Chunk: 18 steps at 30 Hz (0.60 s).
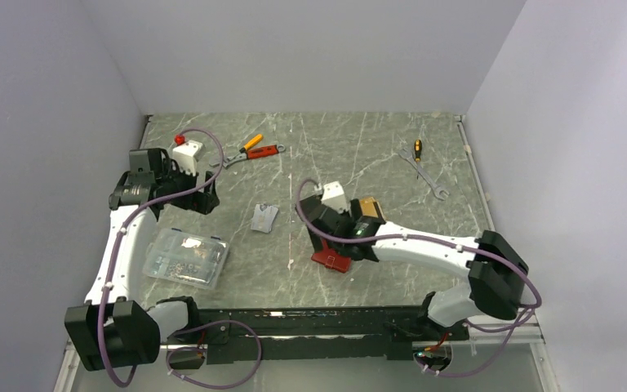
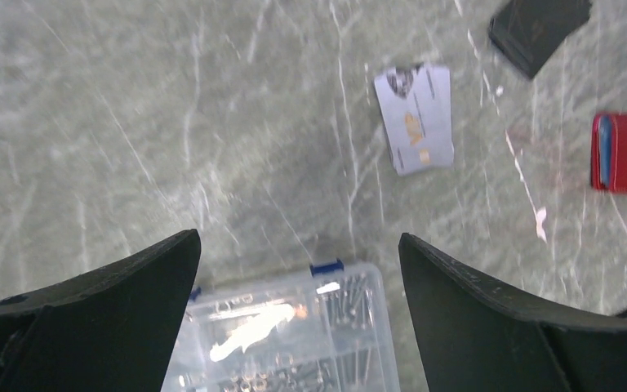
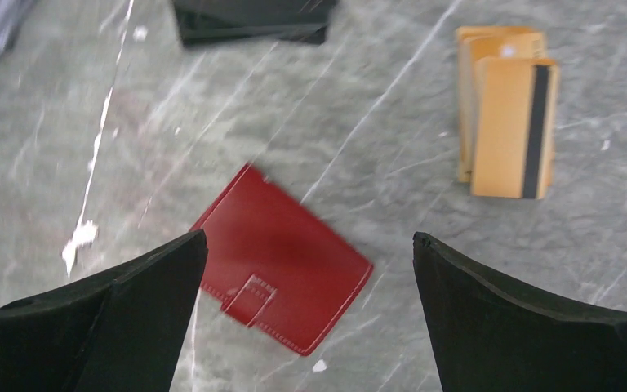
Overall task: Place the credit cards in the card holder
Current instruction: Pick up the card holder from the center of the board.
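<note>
The red card holder lies closed on the marble table, snap tab facing me, just under my open right gripper. From above, that gripper hovers over the card holder. A small stack of orange-gold credit cards lies to the right of the holder, the top one showing a dark stripe. A silver-white credit card lies alone mid-table. My left gripper is open and empty at the left, above the far end of a clear box.
A clear plastic box of screws sits near the left arm. A black flat rectangle lies beyond the card holder. Orange-handled pliers, a wrench and a small screwdriver lie toward the back.
</note>
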### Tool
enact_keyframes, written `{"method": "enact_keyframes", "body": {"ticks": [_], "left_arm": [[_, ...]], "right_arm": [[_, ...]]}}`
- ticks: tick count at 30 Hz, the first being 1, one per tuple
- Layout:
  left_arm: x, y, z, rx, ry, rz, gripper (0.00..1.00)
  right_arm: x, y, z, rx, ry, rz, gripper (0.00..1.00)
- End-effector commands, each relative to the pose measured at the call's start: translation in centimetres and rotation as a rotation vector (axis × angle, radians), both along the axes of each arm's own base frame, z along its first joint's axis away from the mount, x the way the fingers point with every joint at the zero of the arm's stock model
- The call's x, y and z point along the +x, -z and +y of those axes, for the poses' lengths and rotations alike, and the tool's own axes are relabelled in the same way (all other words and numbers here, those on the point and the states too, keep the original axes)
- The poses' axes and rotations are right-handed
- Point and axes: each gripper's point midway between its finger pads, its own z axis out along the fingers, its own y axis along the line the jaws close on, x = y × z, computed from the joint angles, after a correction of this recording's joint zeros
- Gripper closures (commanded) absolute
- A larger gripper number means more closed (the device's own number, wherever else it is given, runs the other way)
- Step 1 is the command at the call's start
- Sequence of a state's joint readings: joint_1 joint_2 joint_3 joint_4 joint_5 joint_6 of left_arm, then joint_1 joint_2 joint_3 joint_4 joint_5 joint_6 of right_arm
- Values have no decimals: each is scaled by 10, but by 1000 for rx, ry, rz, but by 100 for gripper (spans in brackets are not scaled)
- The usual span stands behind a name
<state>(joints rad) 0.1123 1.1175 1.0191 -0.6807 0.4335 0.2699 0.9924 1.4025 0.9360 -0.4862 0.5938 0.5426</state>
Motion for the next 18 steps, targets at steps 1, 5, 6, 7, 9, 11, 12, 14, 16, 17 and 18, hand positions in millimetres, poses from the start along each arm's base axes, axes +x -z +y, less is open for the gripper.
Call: {"method": "enact_keyframes", "body": {"ticks": [1, 5, 6, 7, 9, 11, 12, 14, 16, 17, 18], "left_arm": [[-22, 11, -1, 24, 53, 104, 1], [-30, 15, 5, 72, 55, 100, 1], [-31, 14, 4, 73, 60, 95, 1], [-32, 13, 3, 68, 66, 92, 1], [-35, 10, -1, 52, 80, 80, 1], [-37, 9, -5, 42, 102, 59, 1], [-39, 8, -8, 37, 116, 46, 1], [-42, 13, -12, 25, 144, 29, 1], [-44, 13, -17, 15, 170, 18, 1], [-45, 13, -18, 9, 181, 19, 1], [-46, 13, -20, 1, 193, 24, 1]], "right_arm": [[-24, 10, 14, -68, -102, 32, 0], [-46, 28, 32, -47, -231, 96, 0], [-50, 31, 33, -53, -249, 108, 0], [-52, 34, 33, -62, -263, 116, 0], [-55, 41, 31, -84, -272, 123, 0], [-58, 47, 29, -86, -283, 133, 0], [-59, 50, 29, -83, -284, 138, 0], [-63, 57, 28, -76, -284, 152, 0], [-65, 65, 28, -84, -287, 166, 0], [-67, 68, 28, -91, -291, 172, 0], [-68, 72, 29, -102, -294, 178, 0]]}}
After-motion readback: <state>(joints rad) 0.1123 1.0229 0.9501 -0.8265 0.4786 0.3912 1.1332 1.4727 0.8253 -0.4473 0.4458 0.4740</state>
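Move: The card holder lies below the right gripper, about 9 cm down, some 5 cm back and 2 cm to its left. The gold cards are about 7 cm ahead of that gripper and 10 cm to its right; the black cards are about 10 cm ahead and 8 cm to its left. From the left gripper, the card holder is some 35 cm to the right, 8 cm back and 17 cm below. Bring the open right gripper back and down about 6 cm each way, drifting slightly left, until it hovers close over the red card holder. Meanwhile turn it some 15 degrees counter-clockwise, tip the fingers a little steeper, and touch nothing yet. Draw the empty left gripper back about 5 cm and a little lower, over the clear parts box, fingers open. ##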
